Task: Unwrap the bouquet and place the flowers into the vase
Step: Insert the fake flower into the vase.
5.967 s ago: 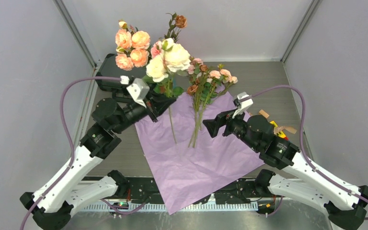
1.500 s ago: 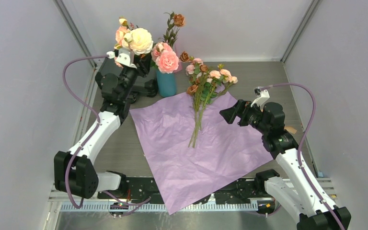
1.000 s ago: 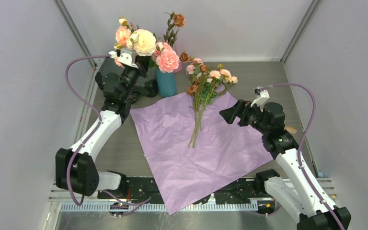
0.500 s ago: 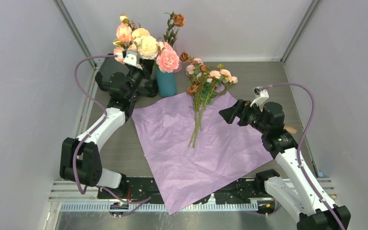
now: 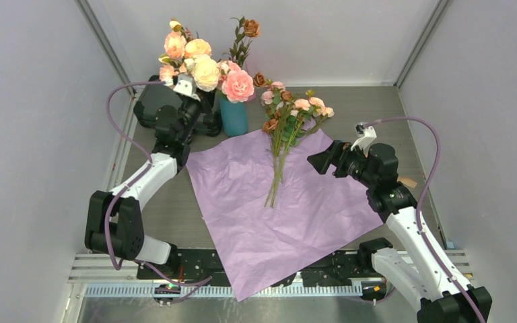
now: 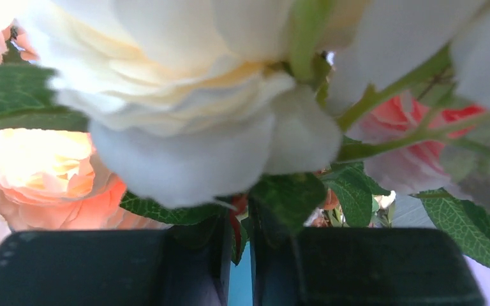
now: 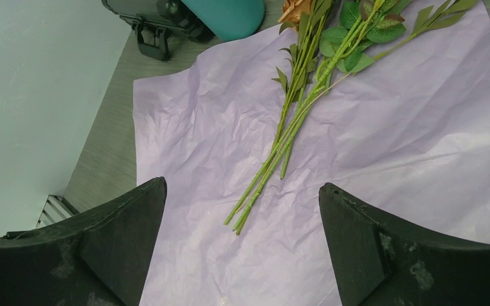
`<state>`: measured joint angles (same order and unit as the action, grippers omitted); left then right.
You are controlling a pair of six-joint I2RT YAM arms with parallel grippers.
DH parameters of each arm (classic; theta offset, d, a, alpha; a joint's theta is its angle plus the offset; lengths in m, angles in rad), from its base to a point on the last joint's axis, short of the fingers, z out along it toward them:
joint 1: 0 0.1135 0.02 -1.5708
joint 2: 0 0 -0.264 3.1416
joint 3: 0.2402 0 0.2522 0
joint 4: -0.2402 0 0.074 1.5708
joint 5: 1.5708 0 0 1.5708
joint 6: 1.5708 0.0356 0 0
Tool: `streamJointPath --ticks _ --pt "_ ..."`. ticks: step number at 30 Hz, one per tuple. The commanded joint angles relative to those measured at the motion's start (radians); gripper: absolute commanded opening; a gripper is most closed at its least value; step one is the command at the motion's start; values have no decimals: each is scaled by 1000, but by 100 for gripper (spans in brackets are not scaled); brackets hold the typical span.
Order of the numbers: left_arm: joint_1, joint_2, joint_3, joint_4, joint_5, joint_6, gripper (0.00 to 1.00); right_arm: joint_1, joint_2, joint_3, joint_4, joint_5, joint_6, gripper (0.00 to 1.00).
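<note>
The teal vase [image 5: 233, 116] stands at the back with a pink rose [image 5: 239, 85] and a tall brown rose [image 5: 252, 28] in it. My left gripper [image 5: 198, 94] is raised just left of the vase, shut on the stem of a cream rose [image 5: 206, 71]. In the left wrist view its jaws [image 6: 239, 233] stand almost together with a leaf and stem between them, under the cream rose [image 6: 185, 108]. The remaining flowers [image 5: 286, 124] lie on the flat lilac paper [image 5: 276, 208]. My right gripper [image 5: 315, 161] hovers open to their right, over the stems [image 7: 274, 159] and paper [image 7: 421, 127].
Peach-orange roses [image 5: 185, 47] rise behind my left gripper. A black case [image 5: 151, 101] sits at the back left beside the vase [image 7: 226, 13]. A tan ribbon scrap [image 5: 409, 182] lies by the right arm. Grey walls enclose the table on three sides.
My left gripper has carried the cream rose back and down, closer to the vase's mouth. The right arm has moved a little, but the flowers on the paper have not moved.
</note>
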<state>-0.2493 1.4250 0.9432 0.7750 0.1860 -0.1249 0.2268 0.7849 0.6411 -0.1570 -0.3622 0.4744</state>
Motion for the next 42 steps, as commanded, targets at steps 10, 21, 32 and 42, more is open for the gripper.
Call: streamJointPath --ticks 10,21,32,42 --pt "-4 -62 -80 -46 -42 16 45 -4 -10 -4 47 -17 6 95" --pt "-4 -211 -193 -43 -90 -5 79 -4 -17 -7 47 -20 7 95" --pt "-5 -483 -283 -269 -143 -232 91 -4 -30 -4 34 -9 28 94" --pt "-2 -602 19 -1072 -76 -265 100 -4 3 68 -126 92 84 90"
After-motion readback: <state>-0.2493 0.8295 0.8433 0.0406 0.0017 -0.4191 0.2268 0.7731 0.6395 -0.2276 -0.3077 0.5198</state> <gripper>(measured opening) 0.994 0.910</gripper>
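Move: The left gripper is shut on the stem of the cream rose, the bloom about 6 cm ahead of the fingers and 7 cm above. The vase stands roughly 10 cm ahead and 8 cm to the right, its middle some 22 cm lower; the black case lies about 13 cm ahead and 12 cm left, on the table. The remaining flowers lie some 24 cm right and 5 cm ahead. From the right gripper the vase is about 25 cm ahead, 23 cm left and 11 cm down. Sink the left gripper about 5 cm, tipping it slightly down, as you open the fingers to let go of the cream rose's stem. Then draw back from the vase and blooms some 13 cm, drifting 5 cm left and climbing back to the starting height, opening fully and ending tipped down about 20 degrees, its left side rolled down a little. ##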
